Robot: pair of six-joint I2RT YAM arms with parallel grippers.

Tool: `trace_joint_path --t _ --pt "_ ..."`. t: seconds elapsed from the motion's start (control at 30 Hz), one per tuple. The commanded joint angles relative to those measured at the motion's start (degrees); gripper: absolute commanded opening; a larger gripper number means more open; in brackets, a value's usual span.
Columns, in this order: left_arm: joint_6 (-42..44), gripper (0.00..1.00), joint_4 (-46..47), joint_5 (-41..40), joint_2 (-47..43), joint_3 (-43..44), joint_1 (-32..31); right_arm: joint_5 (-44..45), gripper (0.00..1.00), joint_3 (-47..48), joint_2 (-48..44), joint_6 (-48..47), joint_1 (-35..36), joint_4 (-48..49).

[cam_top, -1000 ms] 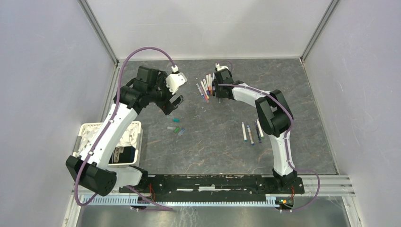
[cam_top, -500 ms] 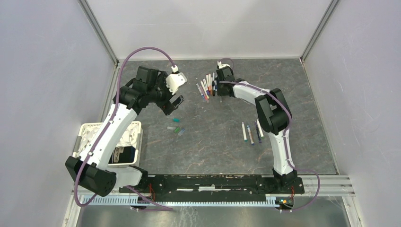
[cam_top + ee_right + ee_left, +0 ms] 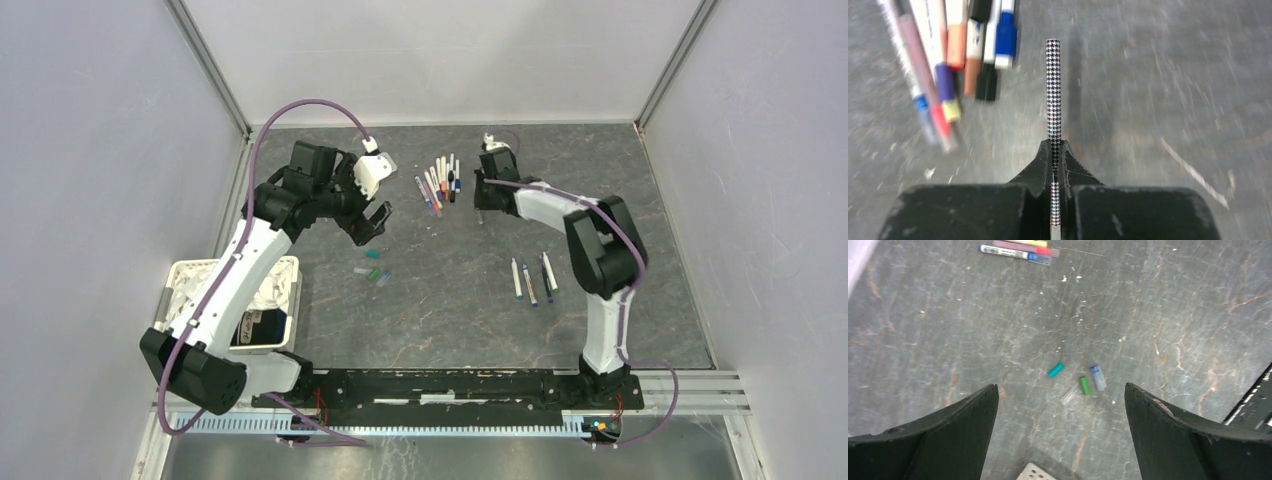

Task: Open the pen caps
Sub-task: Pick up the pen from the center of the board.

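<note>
My right gripper (image 3: 1053, 146) is shut on a slim pen with a black-and-white checked barrel (image 3: 1053, 85), which sticks out forward past the fingertips. In the top view that gripper (image 3: 481, 204) sits just right of a fanned bunch of pens (image 3: 440, 183) at the back of the table; the same bunch (image 3: 950, 60) lies to the held pen's left. Loose pen caps lie on the mat: teal (image 3: 1055, 370), green (image 3: 1084, 385), pale blue (image 3: 1098, 377) and a clear one (image 3: 1069, 394). My left gripper (image 3: 1060, 388) hangs open above them, holding nothing.
Four more pens (image 3: 533, 280) lie side by side right of centre. A white perforated basket (image 3: 285, 268) stands at the left edge, its corner (image 3: 1035, 472) below my left fingers. Grey walls enclose the table on three sides.
My right gripper closed on the checked pen and swung right, away from the fanned bunch. The left arm has barely moved and stays open.
</note>
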Motion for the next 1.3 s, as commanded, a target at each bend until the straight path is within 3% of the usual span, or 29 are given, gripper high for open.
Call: trace_joint_path --t 0.0,0.13,0.37,0.63,0.87,1.1,1.27 --pt "-8.43 1.00 4.99 4.91 0.29 -2.97 0.31 -4.20 0.00 -15.97 -19.94 9.85 0.75 15.95" --pt "-10.96 1.00 6.01 10.06 0.87 -3.95 0.26 -4.10 0.00 -29.53 -34.12 16.05 5.08 27.60" --pt "-15.53 1.00 7.99 23.08 2.23 -3.93 0.16 6.32 0.00 -41.06 -48.03 22.90 18.99 43.12" --pt "-19.76 1.00 11.18 32.23 0.67 -4.62 0.11 14.34 0.00 -40.73 -50.43 23.19 28.40 49.23" --pt "-21.36 0.96 13.51 34.56 -0.14 -6.15 0.10 13.78 0.00 -39.07 -47.64 25.22 32.08 53.75" --pt "-21.42 0.83 13.59 36.19 0.42 -6.51 0.08 15.34 0.00 -38.03 -46.51 23.21 34.26 54.51" --pt "-20.84 0.60 13.72 35.88 0.40 -7.45 0.12 15.34 0.00 -37.94 -46.39 22.59 34.90 55.00"
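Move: The houndstooth pen is already in my right fingers, just off the table. My left hand's open fingers, where I take it, are some 19 cm back, 22 cm left and 22 cm above my right hand. The pen pile lies about 5 cm ahead and 8 cm left of my right hand. From my left hand the pen is roughly 20 cm ahead, 22 cm right and 23 cm down; the loose caps lie about 4 cm ahead, 3 cm right, on the table. I keep the pen pinched in my right hand and swing it fast up about 27 cm, back some 22 cm and left 14 cm, rolling my left side up as I go, so the pen slants with its rear end back and down at my left fingers. My left hand comes about 8 cm right and 6 cm back to meet it, turning some 35 degrees, and starts to close around that end. ##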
